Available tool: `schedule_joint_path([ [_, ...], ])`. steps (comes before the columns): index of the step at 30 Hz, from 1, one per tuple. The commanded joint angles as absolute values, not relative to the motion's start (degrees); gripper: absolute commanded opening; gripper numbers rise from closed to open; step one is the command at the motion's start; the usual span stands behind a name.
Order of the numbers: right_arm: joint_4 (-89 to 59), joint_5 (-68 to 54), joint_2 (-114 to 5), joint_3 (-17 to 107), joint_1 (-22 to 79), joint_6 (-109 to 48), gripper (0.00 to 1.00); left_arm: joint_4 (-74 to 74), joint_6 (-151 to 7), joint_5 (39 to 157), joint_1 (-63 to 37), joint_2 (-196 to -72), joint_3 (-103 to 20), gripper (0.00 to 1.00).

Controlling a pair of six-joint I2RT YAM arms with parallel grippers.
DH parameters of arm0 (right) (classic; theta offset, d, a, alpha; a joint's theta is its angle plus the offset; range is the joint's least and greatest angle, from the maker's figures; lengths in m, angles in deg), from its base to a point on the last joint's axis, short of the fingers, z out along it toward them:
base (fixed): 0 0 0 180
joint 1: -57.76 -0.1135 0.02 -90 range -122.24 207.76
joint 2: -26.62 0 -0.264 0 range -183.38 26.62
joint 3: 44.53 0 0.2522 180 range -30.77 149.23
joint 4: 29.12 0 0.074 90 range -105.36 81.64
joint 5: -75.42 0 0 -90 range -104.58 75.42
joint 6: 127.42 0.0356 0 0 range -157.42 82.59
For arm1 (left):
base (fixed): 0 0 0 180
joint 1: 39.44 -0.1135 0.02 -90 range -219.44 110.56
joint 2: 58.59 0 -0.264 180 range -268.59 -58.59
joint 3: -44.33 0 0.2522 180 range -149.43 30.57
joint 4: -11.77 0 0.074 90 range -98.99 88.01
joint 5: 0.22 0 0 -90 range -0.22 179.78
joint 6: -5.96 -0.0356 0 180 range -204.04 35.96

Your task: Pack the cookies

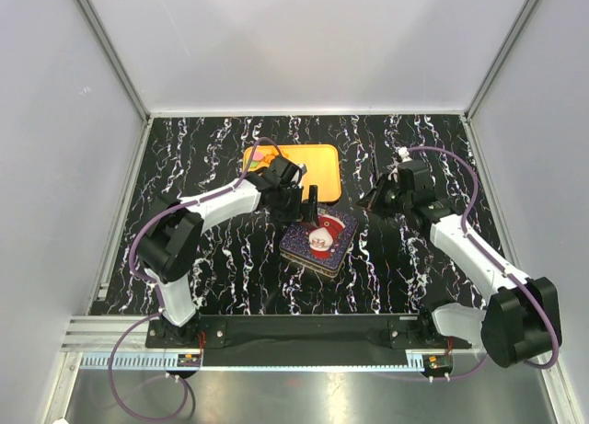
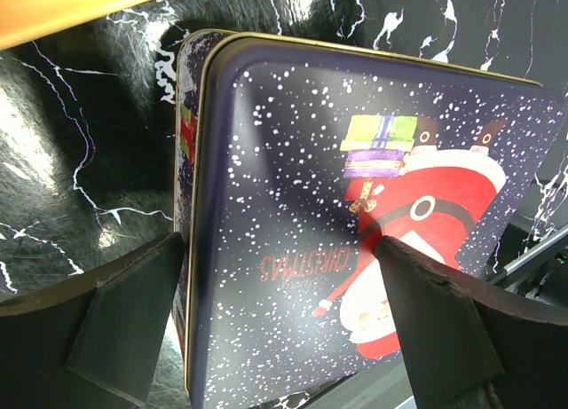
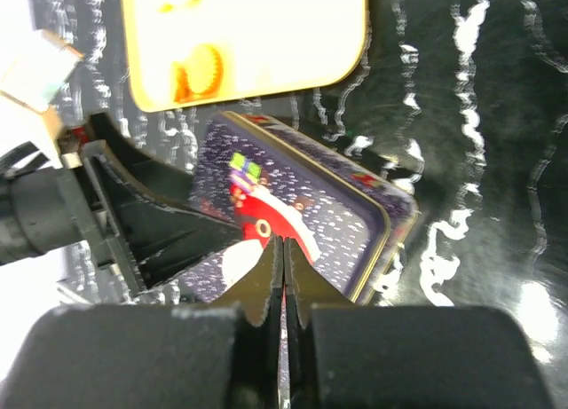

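Note:
A dark blue tin (image 1: 319, 240) with a Santa lid (image 2: 355, 214) lies in the middle of the table; the lid sits on it slightly askew. My left gripper (image 1: 306, 207) hangs just above the tin's far edge, open wide, one finger over the lid (image 3: 337, 214) and the other beside its edge, without touching it. My right gripper (image 1: 375, 200) is shut with nothing in it, to the right of the tin and apart from it (image 3: 282, 245). A few cookies lie on the orange tray (image 3: 293, 36). Any cookies inside the tin are hidden.
The orange tray (image 1: 304, 162) lies just behind the tin, partly covered by my left arm. The table (image 1: 212, 258) is black with white veins, with white walls on three sides. My left gripper's fingers (image 3: 151, 223) show in the right wrist view.

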State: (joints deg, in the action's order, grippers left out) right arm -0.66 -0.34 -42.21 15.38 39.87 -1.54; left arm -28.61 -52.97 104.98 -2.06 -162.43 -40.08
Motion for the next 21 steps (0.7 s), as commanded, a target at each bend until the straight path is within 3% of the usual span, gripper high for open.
schedule_joint_path([
  [1, 7.05, -6.48, -42.46, 19.94, 38.26, -5.86, 0.00, -30.21, -54.15, 104.19, -1.74, -160.37, -39.30, 0.95],
  [13, -2.97, -7.98, -56.69, 12.92, 34.73, -5.34, 0.00, -30.21, -54.07, 104.28, -1.74, -161.87, -40.62, 0.95],
  [21, -0.60, -9.57, -52.13, 12.65, 34.73, -4.98, 0.00, -30.03, -53.89, 104.37, -1.65, -162.40, -40.79, 0.95],
])
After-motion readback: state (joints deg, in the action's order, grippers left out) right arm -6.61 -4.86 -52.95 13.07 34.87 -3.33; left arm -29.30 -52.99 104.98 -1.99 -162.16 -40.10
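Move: The closed Santa tin's middle is about 8 cm to the right hand's left, 4 cm back and some 10 cm below its shut fingertips. The open left gripper stands 12 cm to the right hand's left, 1 cm back and 7 cm lower; the yellow tray's middle is about 11 cm ahead, 14 cm left and 12 cm down. From the left hand, which straddles the tin's left rim, the tin's middle is 4 cm right, 3 cm back and 3 cm lower. Down by some 6.5 cm goes the right hand, after a brief hover, drifting about 2 cm left as it drops, wrist tipping slightly, fingers kept shut. Its closed tips come down onto the lid by the tin's far right corner, near Santa's boots, and stop there. Opposite, the left hand stays in place, wide open, one finger outside the left wall and the other over the lid. ##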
